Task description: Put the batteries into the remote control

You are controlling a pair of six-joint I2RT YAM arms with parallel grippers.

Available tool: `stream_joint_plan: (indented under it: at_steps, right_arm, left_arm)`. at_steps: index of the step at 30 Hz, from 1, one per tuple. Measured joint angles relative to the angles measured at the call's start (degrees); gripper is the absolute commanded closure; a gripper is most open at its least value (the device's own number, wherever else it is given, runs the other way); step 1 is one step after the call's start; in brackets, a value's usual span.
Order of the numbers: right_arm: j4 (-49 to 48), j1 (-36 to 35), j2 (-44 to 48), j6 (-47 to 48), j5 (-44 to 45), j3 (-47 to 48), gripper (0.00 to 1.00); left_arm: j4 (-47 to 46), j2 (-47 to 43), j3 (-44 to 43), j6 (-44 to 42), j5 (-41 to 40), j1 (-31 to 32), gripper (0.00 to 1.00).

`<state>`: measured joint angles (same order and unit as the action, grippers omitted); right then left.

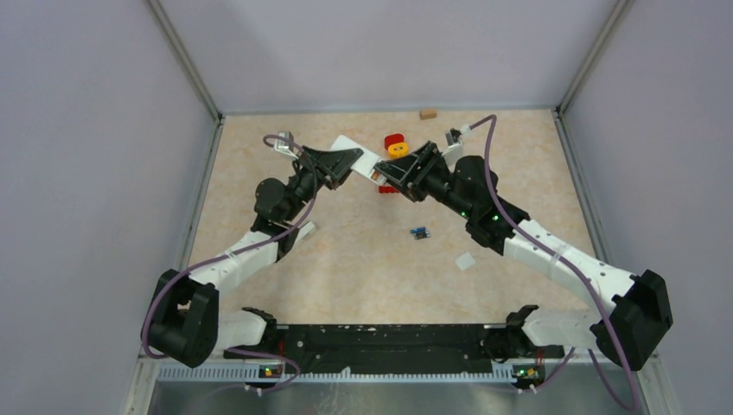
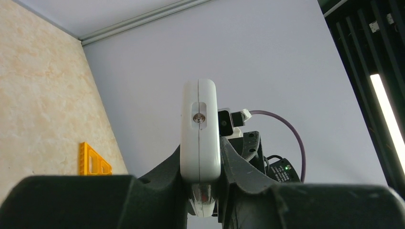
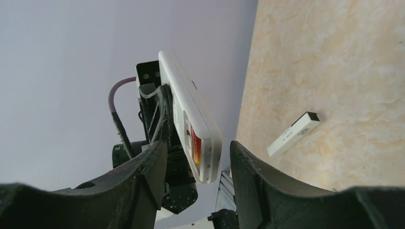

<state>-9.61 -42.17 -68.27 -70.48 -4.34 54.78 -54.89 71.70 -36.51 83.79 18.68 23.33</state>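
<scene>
My left gripper (image 2: pixel 203 187) is shut on the white remote control (image 2: pixel 200 129) and holds it in the air at the back of the table, edge-on in the left wrist view. The remote (image 3: pixel 190 117) has its open compartment showing, with a reddish-orange battery (image 3: pixel 195 143) seated in it. The right gripper (image 3: pixel 198 164) stands open around the remote's lower end, with a gap on each side. From above, the two grippers (image 1: pixel 350 161) (image 1: pixel 396 175) meet at the remote (image 1: pixel 356 147). A blue and dark battery (image 1: pixel 420 232) lies on the table.
A red and yellow object (image 1: pixel 396 144) and a tan block (image 1: pixel 428 113) sit near the back wall. A small white piece (image 1: pixel 466 260) lies right of centre. A slim white stick with a black end (image 3: pixel 293 134) lies on the table. An orange triangular part (image 2: pixel 93 162) is by the wall.
</scene>
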Motion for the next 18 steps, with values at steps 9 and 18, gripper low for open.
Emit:
stream_joint_plan:
  at_steps: [9, 18]
  right_arm:
    - [1.2, 0.2, 1.0, 2.4, 2.9, 0.0, 0.53]
    - [1.1, 0.4, 1.6, 3.4, 3.2, 0.0, 0.73]
  left_arm:
    - [-0.4, -1.4, 0.0, -0.6, 1.0, -0.2, 1.00]
    - [-0.6, -1.5, 0.0, -1.0, 1.5, -0.2, 1.00]
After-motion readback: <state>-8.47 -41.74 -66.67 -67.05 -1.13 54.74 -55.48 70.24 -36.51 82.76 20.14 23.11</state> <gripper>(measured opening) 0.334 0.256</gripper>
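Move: The right hand goes for the batteries in the open slot of the remote; they lie only about 1 cm ahead and 2 cm to its left, level with its half-open fingers. The red box on the table is some 15 cm ahead, straight in line, and the blue batteries about 2 cm back and 8 cm to the right, both roughly 30 cm below. From the left hand, which holds the remote, that slot is about 3 cm back and 5 cm right, 1 cm lower. Rightward by about 1.5 cm and a little forward, the right hand shifts beside the slotted end of the remote, dipping slightly before rising again; then it holds place while its fingers narrow around that end, one fingertip coming onto the battery slot. The left hand keeps its grip on the remote and carries it about 1 cm back and 1 cm up. ##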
